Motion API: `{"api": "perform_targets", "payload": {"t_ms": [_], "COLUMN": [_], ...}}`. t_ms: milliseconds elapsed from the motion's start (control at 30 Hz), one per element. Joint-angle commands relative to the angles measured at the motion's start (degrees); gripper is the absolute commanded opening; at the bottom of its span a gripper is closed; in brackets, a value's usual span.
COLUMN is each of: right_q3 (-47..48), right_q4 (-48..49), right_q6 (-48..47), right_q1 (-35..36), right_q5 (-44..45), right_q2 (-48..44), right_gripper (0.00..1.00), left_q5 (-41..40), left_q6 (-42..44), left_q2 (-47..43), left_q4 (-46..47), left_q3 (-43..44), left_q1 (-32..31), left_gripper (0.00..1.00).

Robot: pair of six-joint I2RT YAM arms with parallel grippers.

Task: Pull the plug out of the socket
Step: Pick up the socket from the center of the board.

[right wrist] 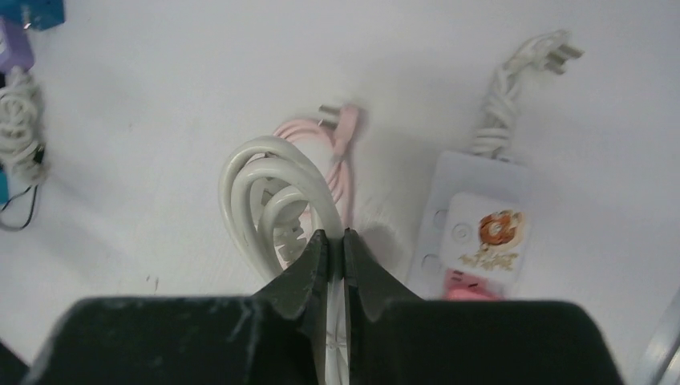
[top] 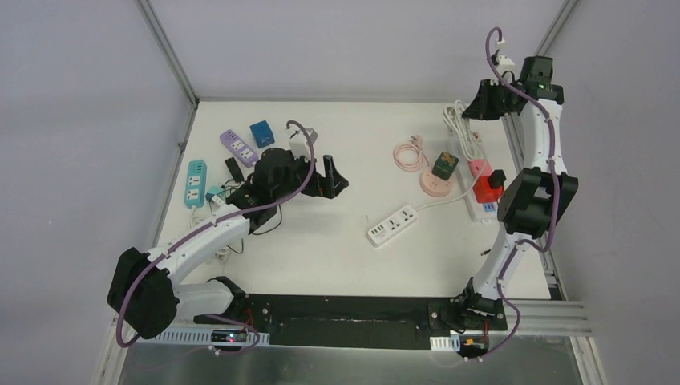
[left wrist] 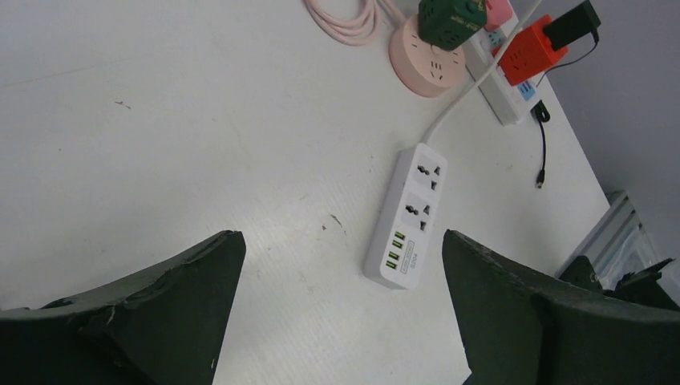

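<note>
A black plug [top: 498, 177] [left wrist: 571, 22] sits in a red socket block [top: 484, 189] [left wrist: 525, 54] on a white strip [left wrist: 505, 100] at the table's right edge. My right gripper [top: 473, 108] [right wrist: 335, 234] hangs over the far right corner, away from that plug. Its fingers are shut on a loop of a coiled white cable [right wrist: 269, 192] [top: 460, 128], and white fills the slit between them. My left gripper [top: 335, 178] [left wrist: 341, 241] hovers wide open over bare table left of centre. A white strip with USB ports [top: 393, 224] [left wrist: 409, 212] lies just past its right finger.
A green cube [top: 445, 166] [left wrist: 451, 18] stands on a round pink socket [top: 435, 186] [left wrist: 429, 64]. A pink cable [top: 410, 154] [right wrist: 341, 140] lies coiled nearby. A donut-sticker strip [right wrist: 481, 233] is under the right wrist. Purple [top: 238, 147] and teal [top: 196, 183] strips and a blue cube [top: 261, 132] crowd the far left.
</note>
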Motion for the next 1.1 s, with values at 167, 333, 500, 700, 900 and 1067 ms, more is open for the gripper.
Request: {"api": "perform_targets", "payload": {"t_ms": [167,333,500,700,900,1067], "right_q3": [-14.7,-23.1,-30.8,-38.0,-44.5,-47.5], "right_q4": [-17.7,-20.2,-17.1,-12.2,-7.8,-5.0], "right_q6": [-19.2,-21.4,-17.4,-11.4,-7.8,-5.4], "right_q1": [1.4,4.5,7.7,7.7,7.6,7.3], "right_q5": [-18.5,-19.6,-16.8,-16.5,-14.4,-13.0], "right_q2": [-17.8,-23.6,-28.3,-31.6,-35.6,-37.0], "right_gripper": [0.00,0.00,0.00,0.00,0.00,0.00], "left_q5": [4.1,5.0,4.2,2.7,5.5,2.2], "left_q6": [5.2,4.6,6.7,22.1,31.6,37.0], "left_q2": [1.7,1.7,3.9,11.8,23.0,32.2], "left_q4": [7.5,8.0,3.7,-2.9,-3.2,-6.3], "left_q3": [-1.0,-1.8,-0.6,3.8,11.8,18.5], "left_q1": [-2.2,-2.9,-6.6,-15.0,-18.7,-24.5], "left_gripper": [0.96,0.96,0.95,0.97,0.97,0.97]}}
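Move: The white socket lies about 18 cm to the left hand's right, roughly level with it fore and aft and some 20 cm below. From that same hand, the pink round socket is about 15 cm ahead and 30 cm right. The right hand, holding the white socket's coiled cord, has the white socket about 23 cm back and 19 cm left. From the right hand, the pink round socket is some 7 cm back and 7 cm left, the red plug about 9 cm back and 8 cm right. Still pinching the coiled cord, the right hand carries it back about 23 cm and 11 cm left towards the white socket, turning some 20 degrees counter-clockwise, tipping down and sinking slightly late on. The wide-open left hand creeps, then swings right and down with some backward travel towards the same socket, turning clockwise and rolling its left side up, still without touching it. ##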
